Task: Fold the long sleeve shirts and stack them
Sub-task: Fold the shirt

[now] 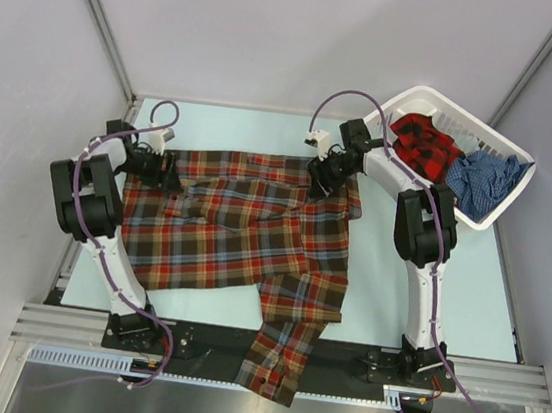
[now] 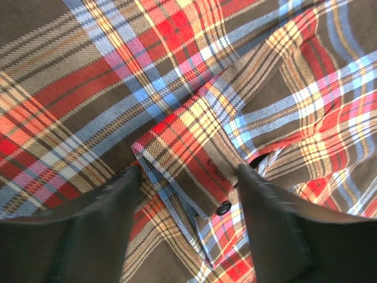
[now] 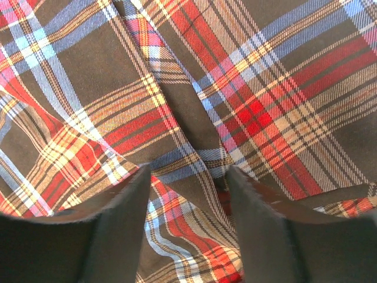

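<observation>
The brown, red-orange and light-blue plaid shirt [image 1: 243, 228] lies spread across the table, with one sleeve [image 1: 283, 354] hanging over the near edge. At the shirt's left side, my left gripper [image 1: 165, 168] is open. Its dark fingers [image 2: 88, 224] straddle a buttoned cuff [image 2: 194, 171] in the left wrist view. My right gripper [image 1: 322, 172] is at the shirt's far right corner. It is open too, with a raised fold of plaid [image 3: 188, 147] between its fingers [image 3: 259, 224]. A red-and-black plaid shirt [image 1: 423, 142] and a blue checked shirt [image 1: 483, 182] lie in the basket.
A white plastic laundry basket [image 1: 440, 101] stands tilted at the far right corner of the table. The pale table surface [image 1: 245, 127] shows behind the shirt and to its right [image 1: 467, 290]. Grey walls close in on three sides.
</observation>
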{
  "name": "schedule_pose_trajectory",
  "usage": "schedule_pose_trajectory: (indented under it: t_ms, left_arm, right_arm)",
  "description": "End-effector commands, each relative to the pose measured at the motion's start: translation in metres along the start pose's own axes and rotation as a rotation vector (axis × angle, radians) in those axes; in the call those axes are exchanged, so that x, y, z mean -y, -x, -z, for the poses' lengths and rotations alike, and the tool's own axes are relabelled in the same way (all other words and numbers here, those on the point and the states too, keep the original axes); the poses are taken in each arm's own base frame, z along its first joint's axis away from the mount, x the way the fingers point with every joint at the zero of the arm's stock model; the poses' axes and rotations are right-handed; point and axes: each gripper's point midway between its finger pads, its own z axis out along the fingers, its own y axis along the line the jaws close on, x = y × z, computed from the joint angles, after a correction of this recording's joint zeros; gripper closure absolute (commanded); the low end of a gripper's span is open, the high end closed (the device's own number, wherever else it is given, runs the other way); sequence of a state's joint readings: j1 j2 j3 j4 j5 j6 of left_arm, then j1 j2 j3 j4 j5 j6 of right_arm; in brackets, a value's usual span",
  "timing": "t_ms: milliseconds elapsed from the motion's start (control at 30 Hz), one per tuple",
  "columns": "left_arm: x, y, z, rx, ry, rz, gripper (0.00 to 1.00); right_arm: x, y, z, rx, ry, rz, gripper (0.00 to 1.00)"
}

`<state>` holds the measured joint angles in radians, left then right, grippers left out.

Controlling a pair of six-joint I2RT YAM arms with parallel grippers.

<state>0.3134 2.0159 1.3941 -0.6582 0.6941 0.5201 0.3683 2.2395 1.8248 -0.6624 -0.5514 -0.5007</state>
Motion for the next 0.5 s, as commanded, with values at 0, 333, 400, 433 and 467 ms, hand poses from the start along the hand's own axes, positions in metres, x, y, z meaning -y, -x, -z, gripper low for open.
schedule_pose_trajectory:
  t_ms: [0,333,400,433,467]
  left_arm:
    - [0.012,0.018,0.000,0.059,-0.066,0.014,0.35]
    - [0.032,0.046,0.033,0.146,-0.046,-0.071,0.88]
    - [0.039,0.052,0.039,0.166,-0.050,-0.086,0.97]
    - [0.042,0.058,0.045,0.182,-0.046,-0.098,1.00]
    - [0.045,0.060,0.047,0.191,-0.054,-0.107,1.00]
  right_arm:
    - [-0.001,0.012,0.002,0.022,0.011,0.012,0.44]
    - [0.003,0.016,0.009,0.033,-0.008,0.032,0.70]
    - [0.004,0.018,0.010,0.038,-0.010,0.034,0.73]
    - [0.004,0.018,0.010,0.040,-0.011,0.035,0.75]
    - [0.004,0.021,0.011,0.046,-0.013,0.040,0.76]
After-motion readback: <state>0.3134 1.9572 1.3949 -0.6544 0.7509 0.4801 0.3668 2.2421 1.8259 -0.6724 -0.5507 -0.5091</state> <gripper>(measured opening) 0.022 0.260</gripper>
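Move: Right beneath the left fingertips, about 1 cm down, lies the buttoned cuff of the folded-in sleeve. From this hand the shirt's far edge is some 10 cm ahead, and its left edge roughly 11 cm to the left. The right hand hovers about 1 cm over a fold ridge, which lies between its open fingers; the shirt's right edge is around 8 cm to the right, and the white basket some 27 cm right and 14 cm ahead. Closing almost completely, the left fingers pinch the cuff while easing barely a centimetre to the right, then lift straight up about 3 cm with hardly any turn of the wrist. The right hand stays in place and narrows its fingers about the fold ridge, still partly open and not yet lifting. ##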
